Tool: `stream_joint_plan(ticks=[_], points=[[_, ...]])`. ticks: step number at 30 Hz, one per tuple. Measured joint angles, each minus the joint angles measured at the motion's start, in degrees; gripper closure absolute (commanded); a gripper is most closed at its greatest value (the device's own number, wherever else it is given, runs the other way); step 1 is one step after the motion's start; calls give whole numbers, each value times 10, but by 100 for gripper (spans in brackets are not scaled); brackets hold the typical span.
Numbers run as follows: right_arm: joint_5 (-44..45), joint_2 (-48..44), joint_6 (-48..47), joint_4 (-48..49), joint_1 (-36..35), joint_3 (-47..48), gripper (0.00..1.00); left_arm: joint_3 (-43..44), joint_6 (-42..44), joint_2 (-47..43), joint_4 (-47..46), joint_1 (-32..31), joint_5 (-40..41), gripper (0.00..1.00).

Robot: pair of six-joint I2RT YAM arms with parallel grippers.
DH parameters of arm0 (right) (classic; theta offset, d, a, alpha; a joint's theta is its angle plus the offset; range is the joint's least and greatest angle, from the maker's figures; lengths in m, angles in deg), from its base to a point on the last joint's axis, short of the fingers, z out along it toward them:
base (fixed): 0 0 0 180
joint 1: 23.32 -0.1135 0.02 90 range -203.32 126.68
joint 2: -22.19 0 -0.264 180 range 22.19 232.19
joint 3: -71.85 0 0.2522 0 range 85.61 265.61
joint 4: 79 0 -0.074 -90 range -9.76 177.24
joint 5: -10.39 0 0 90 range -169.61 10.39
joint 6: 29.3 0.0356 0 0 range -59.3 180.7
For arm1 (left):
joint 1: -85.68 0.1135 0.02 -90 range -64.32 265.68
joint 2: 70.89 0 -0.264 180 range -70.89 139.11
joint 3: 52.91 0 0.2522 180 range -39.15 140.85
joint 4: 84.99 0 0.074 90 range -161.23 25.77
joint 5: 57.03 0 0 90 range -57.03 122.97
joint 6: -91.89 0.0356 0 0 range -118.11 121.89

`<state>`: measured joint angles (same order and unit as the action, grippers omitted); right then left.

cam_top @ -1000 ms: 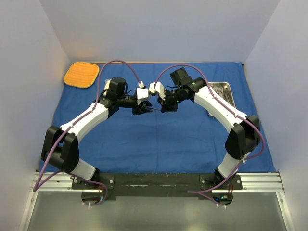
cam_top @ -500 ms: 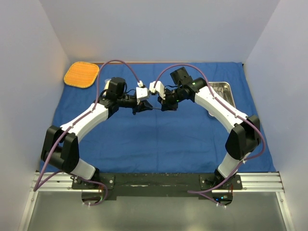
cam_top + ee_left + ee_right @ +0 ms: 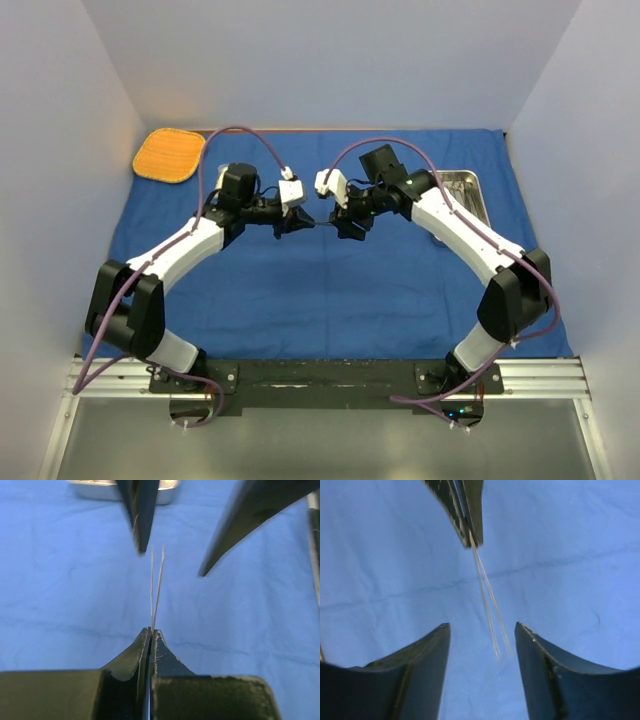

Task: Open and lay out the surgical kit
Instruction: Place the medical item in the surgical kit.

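The blue cloth [image 3: 330,290] lies spread flat over the table. Above its middle, my left gripper [image 3: 294,224] [image 3: 152,630] is shut on one end of slim metal forceps [image 3: 318,226] [image 3: 155,587], whose two thin prongs point toward the right arm. My right gripper [image 3: 346,226] [image 3: 481,625] stands open, with the forceps [image 3: 487,600] tips between its fingers and touching neither. The left gripper [image 3: 469,515] shows at the top of the right wrist view. The steel tray [image 3: 462,190] [image 3: 95,489] sits on the cloth at the back right. Scissors and gauze cannot be made out.
An orange rounded-square mat [image 3: 170,155] lies at the back left corner, on the cloth. White walls close in the table on three sides. Both arms meet above the cloth's middle, their purple cables arching over them.
My right gripper has opened and let go of the forceps, drawing back slightly. My left gripper has closed fully on their other end and holds them alone.
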<state>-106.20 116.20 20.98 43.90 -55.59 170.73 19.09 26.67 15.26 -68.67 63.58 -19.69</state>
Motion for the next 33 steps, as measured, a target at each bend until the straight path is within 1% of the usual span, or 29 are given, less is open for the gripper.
stream_joint_plan(ticks=[1,2,3,5,6,10,12,13,17,19,24,29,33], points=[[5,-7,12,14,3,-9,30,-8,-13,0,-17,5,7,100],[12,-15,27,30,8,-21,25,-16,-26,0,-34,9,16,100],[20,-23,42,44,16,-30,22,-25,-43,0,-55,14,28,100],[34,-39,80,77,35,-53,18,-44,-82,0,-97,20,73,100],[40,-48,103,97,51,-66,18,-55,-109,0,-123,22,100,100],[75,-76,224,170,124,-108,17,-85,-208,6,-215,21,244,100],[91,-83,275,196,152,-122,15,-86,-245,21,-253,17,311,100],[95,-86,304,210,164,-131,11,-86,-264,31,-274,16,348,100],[113,-93,389,248,186,-171,10,-62,-342,101,-312,8,482,100],[120,-94,415,255,187,-187,9,-40,-369,144,-319,3,548,100],[123,-95,439,262,187,-205,9,-2,-400,216,-327,-8,657,100],[127,-108,441,264,187,-209,9,30,-407,256,-341,-12,714,100],[127,-114,441,270,187,-210,9,51,-414,281,-346,-12,734,100]])
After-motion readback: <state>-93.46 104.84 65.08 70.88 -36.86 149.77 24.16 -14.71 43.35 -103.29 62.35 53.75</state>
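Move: From the left hand, which holds the tweezers high over mid-cloth, the bare spot they head for lies about 22 cm ahead, 10 cm left and some 15 cm below. The gauze pack lies roughly 21 cm ahead and 22 cm left of that hand, the orange tray about 30 cm ahead and 40 cm left. From the right hand the steel tray is some 12 cm ahead, 30 cm right and 16 cm below. The left fingers keep their pinch on the tweezers and swing them forward some 20 cm, with 10 cm to the left and 10 cm down, towards the cloth just right of the gauze pack; the wrist turns about 80 degrees counter-clockwise until the prongs point forward. The right hand, already open, draws off the prongs to the right and forward towards the steel tray, opening wider and turning clockwise. ##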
